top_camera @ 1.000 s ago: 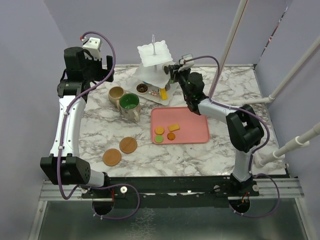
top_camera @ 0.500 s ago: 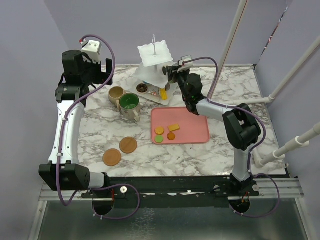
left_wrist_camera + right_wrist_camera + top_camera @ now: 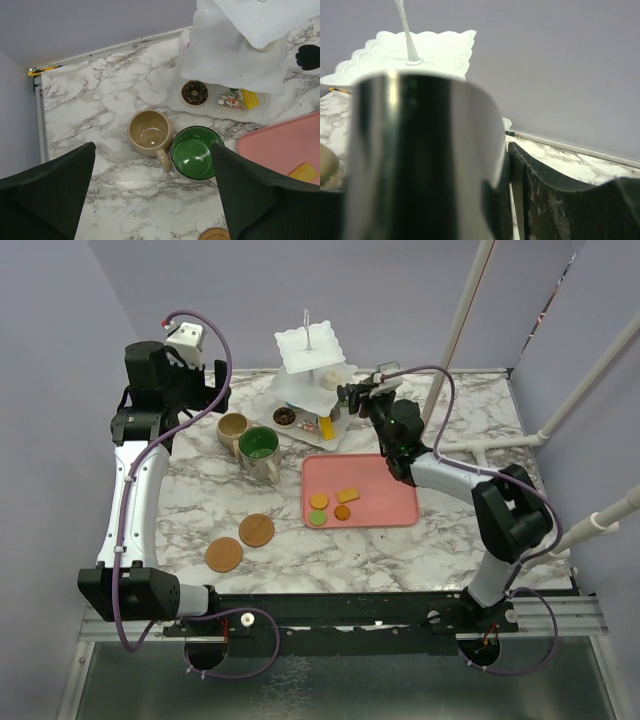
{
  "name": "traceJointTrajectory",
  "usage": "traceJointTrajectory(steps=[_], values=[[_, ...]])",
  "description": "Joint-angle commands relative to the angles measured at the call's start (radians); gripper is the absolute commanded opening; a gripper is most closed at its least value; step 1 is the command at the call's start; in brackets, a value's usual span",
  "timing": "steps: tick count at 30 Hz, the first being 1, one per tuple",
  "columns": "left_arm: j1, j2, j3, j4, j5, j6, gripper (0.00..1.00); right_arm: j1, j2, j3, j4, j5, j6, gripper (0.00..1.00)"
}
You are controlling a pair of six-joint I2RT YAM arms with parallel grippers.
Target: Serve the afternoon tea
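The white three-tier stand stands at the back of the table. Its bottom tier holds a chocolate donut, a sprinkled piece and a yellow slice. My right gripper hovers just right of the stand's middle tier, partly open round black tongs whose shiny bend fills the right wrist view. The beige mug and the green-inside mug stand side by side on the marble. My left gripper hangs high above them, open and empty. Two wooden coasters lie near the front left.
A pink tray in front of the stand carries a yellow piece, two orange rounds and a green round. White pipes rise at the back right. Purple walls close the back and sides.
My right gripper has drawn back to the right, away from the stand, and its jaws have widened round the tongs. The left arm has hardly moved.
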Motion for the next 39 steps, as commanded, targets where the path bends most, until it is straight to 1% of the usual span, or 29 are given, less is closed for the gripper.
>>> traceJointTrajectory(steps=[1, 8, 13, 16, 19, 22, 27, 39], values=[[0.008, 0.015, 0.026, -0.024, 0.029, -0.001, 0.99, 0.039, -0.175, -0.127, -0.025, 0.008, 0.025, 0.59], [0.01, 0.032, 0.019, -0.028, -0.011, -0.006, 0.99, 0.191, -0.39, -0.357, -0.205, 0.073, 0.055, 0.59], [0.016, 0.039, 0.014, -0.029, -0.039, -0.003, 0.99, 0.298, -0.524, -0.466, -0.353, 0.099, 0.097, 0.59], [0.021, 0.037, 0.006, -0.029, -0.043, -0.004, 0.99, 0.334, -0.57, -0.504, -0.423, 0.093, 0.145, 0.59], [0.021, 0.03, -0.007, -0.029, -0.042, -0.008, 0.99, 0.343, -0.596, -0.54, -0.442, 0.104, 0.179, 0.59], [0.021, 0.025, -0.018, -0.029, -0.05, -0.014, 0.99, 0.345, -0.589, -0.555, -0.42, 0.081, 0.18, 0.59], [0.026, 0.025, -0.029, -0.029, -0.075, -0.02, 0.99, 0.357, -0.517, -0.515, -0.36, 0.012, 0.149, 0.59], [0.048, 0.022, -0.025, -0.029, -0.072, -0.015, 0.99, 0.37, -0.34, -0.447, -0.207, -0.026, 0.123, 0.59]])
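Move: The right hand, holding the tongs, is beside the cake stand, whose middle is about 8 cm ahead, 13 cm left and 12 cm below. The round orange biscuit at the tray's left end lies roughly 17 cm back, 11 cm left and 25 cm below; at its level, the yellow biscuit is 15 cm back and 5 left of the hand, the green one 21 back and 11 left. From the left hand the orange biscuit is some 7 cm back, 21 right and 34 below. The right hand draws the still half-open tongs back from the cake stand about 21 cm, first rising slightly and then sinking to end 12 cm lower, and late on, with the backward travel spent, slides some 6 cm left while still sinking, bringing the tong tips over the orange biscuit at the tray's left end. On the way the wrist tips down and turns counter-clockwise, each by some 20 degrees, with no grip on a biscuit yet, while the empty, wide-open left hand eases a little down and left. ##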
